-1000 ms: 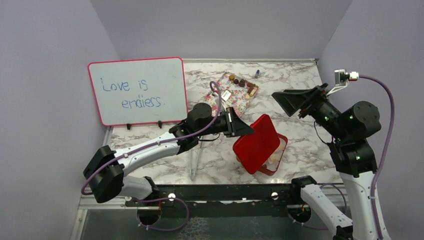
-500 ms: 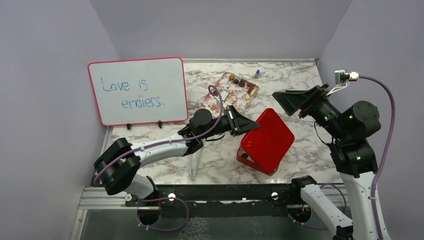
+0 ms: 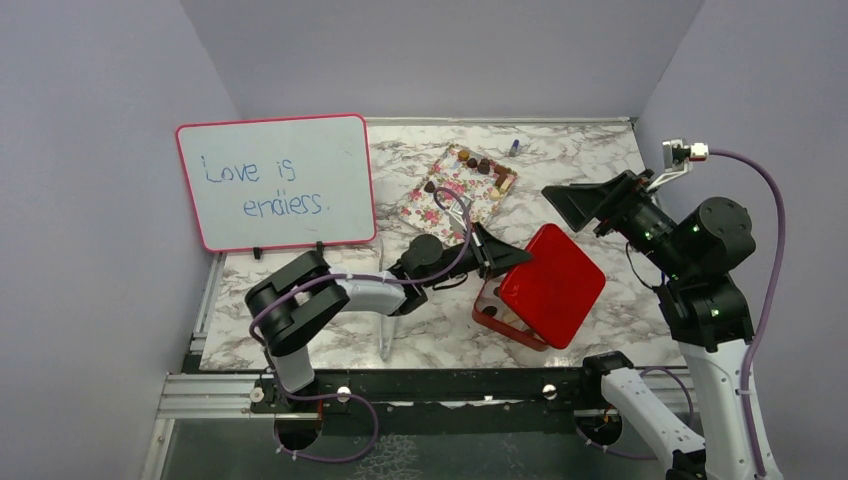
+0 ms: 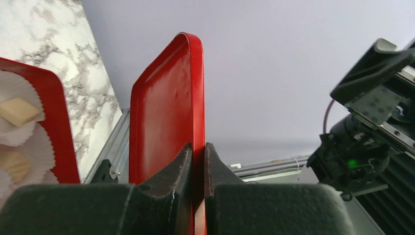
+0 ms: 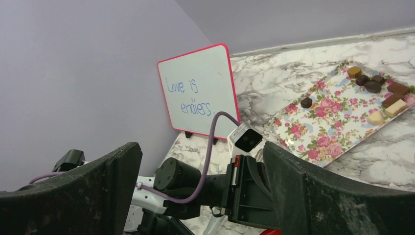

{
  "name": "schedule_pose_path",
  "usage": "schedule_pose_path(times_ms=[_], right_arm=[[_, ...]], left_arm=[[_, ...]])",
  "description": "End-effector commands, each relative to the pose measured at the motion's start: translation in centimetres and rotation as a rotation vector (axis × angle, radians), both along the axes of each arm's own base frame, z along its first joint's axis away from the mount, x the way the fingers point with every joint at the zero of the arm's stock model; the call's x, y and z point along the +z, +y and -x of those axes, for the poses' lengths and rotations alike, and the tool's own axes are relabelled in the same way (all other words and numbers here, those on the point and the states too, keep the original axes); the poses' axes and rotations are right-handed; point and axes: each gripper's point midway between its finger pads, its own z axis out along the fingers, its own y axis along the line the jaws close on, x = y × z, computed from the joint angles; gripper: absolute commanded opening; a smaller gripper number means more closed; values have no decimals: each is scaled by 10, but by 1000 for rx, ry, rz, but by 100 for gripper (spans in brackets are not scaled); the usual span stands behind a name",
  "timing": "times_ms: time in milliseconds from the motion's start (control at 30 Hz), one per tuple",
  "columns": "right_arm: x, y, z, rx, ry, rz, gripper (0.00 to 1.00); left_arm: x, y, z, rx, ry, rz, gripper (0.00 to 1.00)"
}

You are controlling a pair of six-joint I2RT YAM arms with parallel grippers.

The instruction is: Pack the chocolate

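My left gripper (image 3: pixel 510 258) is shut on the edge of a red lid (image 3: pixel 550 285) and holds it tilted over a red box (image 3: pixel 487 312). In the left wrist view the lid (image 4: pixel 166 103) stands between my fingertips, and the box (image 4: pixel 56 122) at the left holds cream-white chocolates (image 4: pixel 18 111) in white paper cups. More chocolates (image 3: pixel 486 168), dark, light brown and cream, lie on the floral tray (image 3: pixel 455 195); the tray (image 5: pixel 337 122) and chocolates (image 5: pixel 374 85) also show in the right wrist view. My right gripper (image 3: pixel 575 205) is open and empty, raised right of the tray.
A white board (image 3: pixel 275 180) with a pink frame reading "Love is endless" stands at the back left. A small blue-capped object (image 3: pixel 514 147) lies behind the tray. Grey walls close the marble table (image 3: pixel 600 150) on three sides.
My left gripper has moved right and lowered the red lid, which has swung from steeply raised to lying flatter over the box. The right arm has barely moved.
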Motion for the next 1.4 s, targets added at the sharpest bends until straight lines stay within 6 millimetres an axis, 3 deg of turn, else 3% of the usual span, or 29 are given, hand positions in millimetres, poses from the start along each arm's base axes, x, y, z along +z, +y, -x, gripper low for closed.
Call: schedule_pose_path(times_ms=[0, 333, 633, 867, 1000, 1367], right_arm=[[-6, -5, 2, -29, 14, 29, 100], [-34, -4, -1, -24, 82, 44, 100], [-47, -3, -3, -18, 123, 56, 100], [-70, -7, -4, -36, 185, 90, 100], [-95, -13, -7, -77, 270, 104, 100], [-206, -37, -15, -240, 674, 204, 100]], left_arm=[[7, 4, -5, 35, -27, 138, 0], [-49, 9, -26, 86, -18, 75, 0], [-67, 31, -47, 121, -41, 32, 0], [-87, 37, -53, 104, -58, -16, 15], [-99, 40, -57, 89, -45, -39, 21], [-111, 49, -68, 75, -73, -118, 35]])
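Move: The chocolate box, open, lies about 20 cm below the left hand, which holds the red lid by its edge; the box's middle is some 4 cm to the hand's right and 1 cm farther out. The flowered tray is 24 cm ahead and 10 cm left of that hand, the tongs level with it and 25 cm left, both about 22 cm below. For the right hand, empty and open, the box is nearly straight below, roughly 38 cm down. The red lid, still pinched at its edge, goes down onto the box: the left hand sinks about 12 cm, first nearly straight down, then forward and to the left with the lid, then down again as its fingers begin to open around the rim. The right hand, fingers wide, drops some 17 cm towards the lid, fastest at the end, tipping its fingers down about 30 degrees. ##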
